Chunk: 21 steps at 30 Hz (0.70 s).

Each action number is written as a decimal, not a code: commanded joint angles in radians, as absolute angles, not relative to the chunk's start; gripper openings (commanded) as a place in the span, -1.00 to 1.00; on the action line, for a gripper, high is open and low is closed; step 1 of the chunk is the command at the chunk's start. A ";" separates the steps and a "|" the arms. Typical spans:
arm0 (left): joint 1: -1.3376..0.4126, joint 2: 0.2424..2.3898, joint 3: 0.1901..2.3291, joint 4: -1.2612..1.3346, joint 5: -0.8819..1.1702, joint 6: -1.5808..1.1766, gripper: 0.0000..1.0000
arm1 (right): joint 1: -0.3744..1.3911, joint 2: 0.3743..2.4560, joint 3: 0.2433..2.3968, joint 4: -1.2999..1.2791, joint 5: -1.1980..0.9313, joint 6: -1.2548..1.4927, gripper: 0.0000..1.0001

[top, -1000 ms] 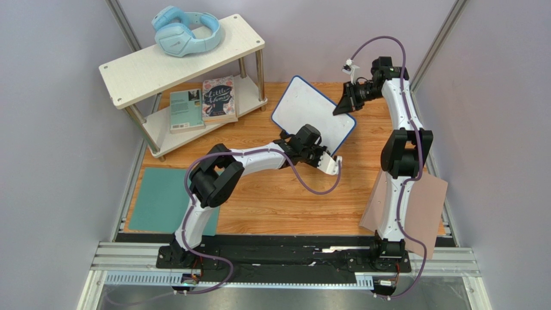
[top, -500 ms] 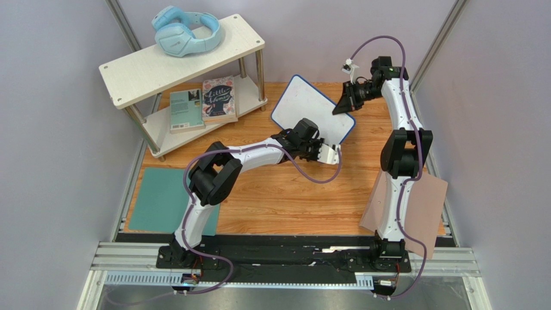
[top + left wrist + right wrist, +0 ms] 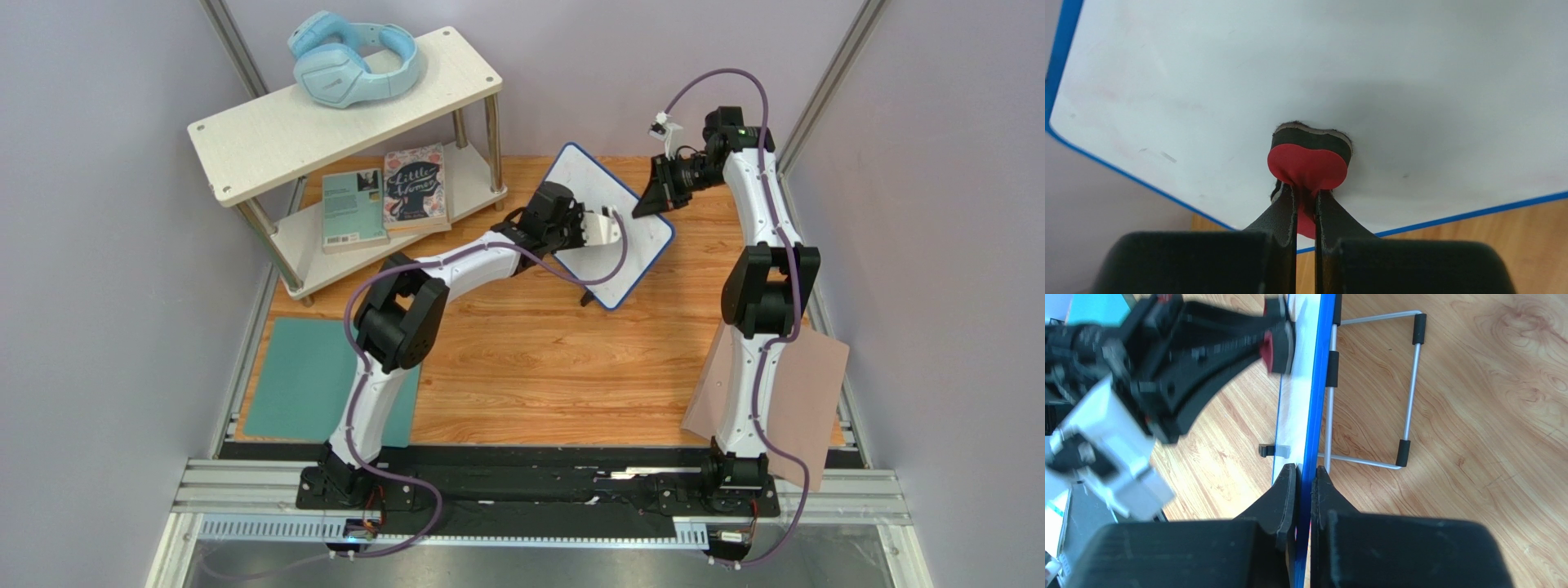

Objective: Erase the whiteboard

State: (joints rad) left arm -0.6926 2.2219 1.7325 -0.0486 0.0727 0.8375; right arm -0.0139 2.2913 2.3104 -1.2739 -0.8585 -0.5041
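Observation:
The whiteboard [image 3: 613, 251], white with a thin blue rim, stands tilted on a wire stand at the back middle of the wooden table. My right gripper [image 3: 648, 202] is shut on its right edge; in the right wrist view its fingers [image 3: 1283, 490] clamp the blue rim [image 3: 1318, 386]. My left gripper [image 3: 604, 228] is shut on a small red eraser with a dark pad [image 3: 1310, 160] and presses it flat against the board's white face [image 3: 1229, 73]. The eraser also shows in the right wrist view [image 3: 1278, 349]. Faint smudges remain on the board at the left.
A white two-level shelf [image 3: 245, 135] at the back left carries blue headphones [image 3: 353, 59] on top and two books [image 3: 386, 194] below. A teal mat [image 3: 301, 380] lies front left. A pinkish-tan sheet [image 3: 810, 398] lies front right. The board's wire stand [image 3: 1407, 386] rests on the table.
My left gripper has moved with the eraser from the board's near lower edge up and back onto the board's face. The right gripper has stayed clamped on the board's edge.

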 commanded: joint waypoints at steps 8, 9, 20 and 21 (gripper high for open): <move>-0.660 2.221 1.733 0.071 0.224 0.555 -1.00 | 0.040 2.345 2.303 -1.480 -0.799 -0.646 -1.00; -0.681 2.204 1.726 0.071 0.230 0.555 -1.00 | 0.040 2.347 2.303 -1.479 -0.799 -0.643 -1.00; -0.897 2.174 1.717 0.054 0.180 0.649 -1.00 | 0.041 2.349 2.304 -1.476 -0.801 -0.634 -1.00; -0.903 2.177 1.718 0.055 0.183 0.646 -1.00 | 0.040 2.350 2.303 -1.476 -0.799 -0.634 -1.00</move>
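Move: On the leaning whiteboard's left part, the left hand has the board's middle about 3 cm back and 5 cm to its right, 1 cm lower. The rim gripped by the other hand lies some 13 cm right, 2 cm back and 7 cm higher; the black clip at the board's foot is roughly 12 cm back, 4 cm right and 10 cm down. From the right hand, the whiteboard's middle is about 8 cm left, 1 cm back and 8 cm below. Finishing its forward stroke with 2 cm more, the left hand reverses and sweeps the held eraser back and to the right, about 10 cm across the board's face past its middle, rising slightly and rolling some 10 degrees so its left side dips. The eraser stays against the surface. The right hand keeps its pinch on the upper rim, bracing the board almost motionless. ##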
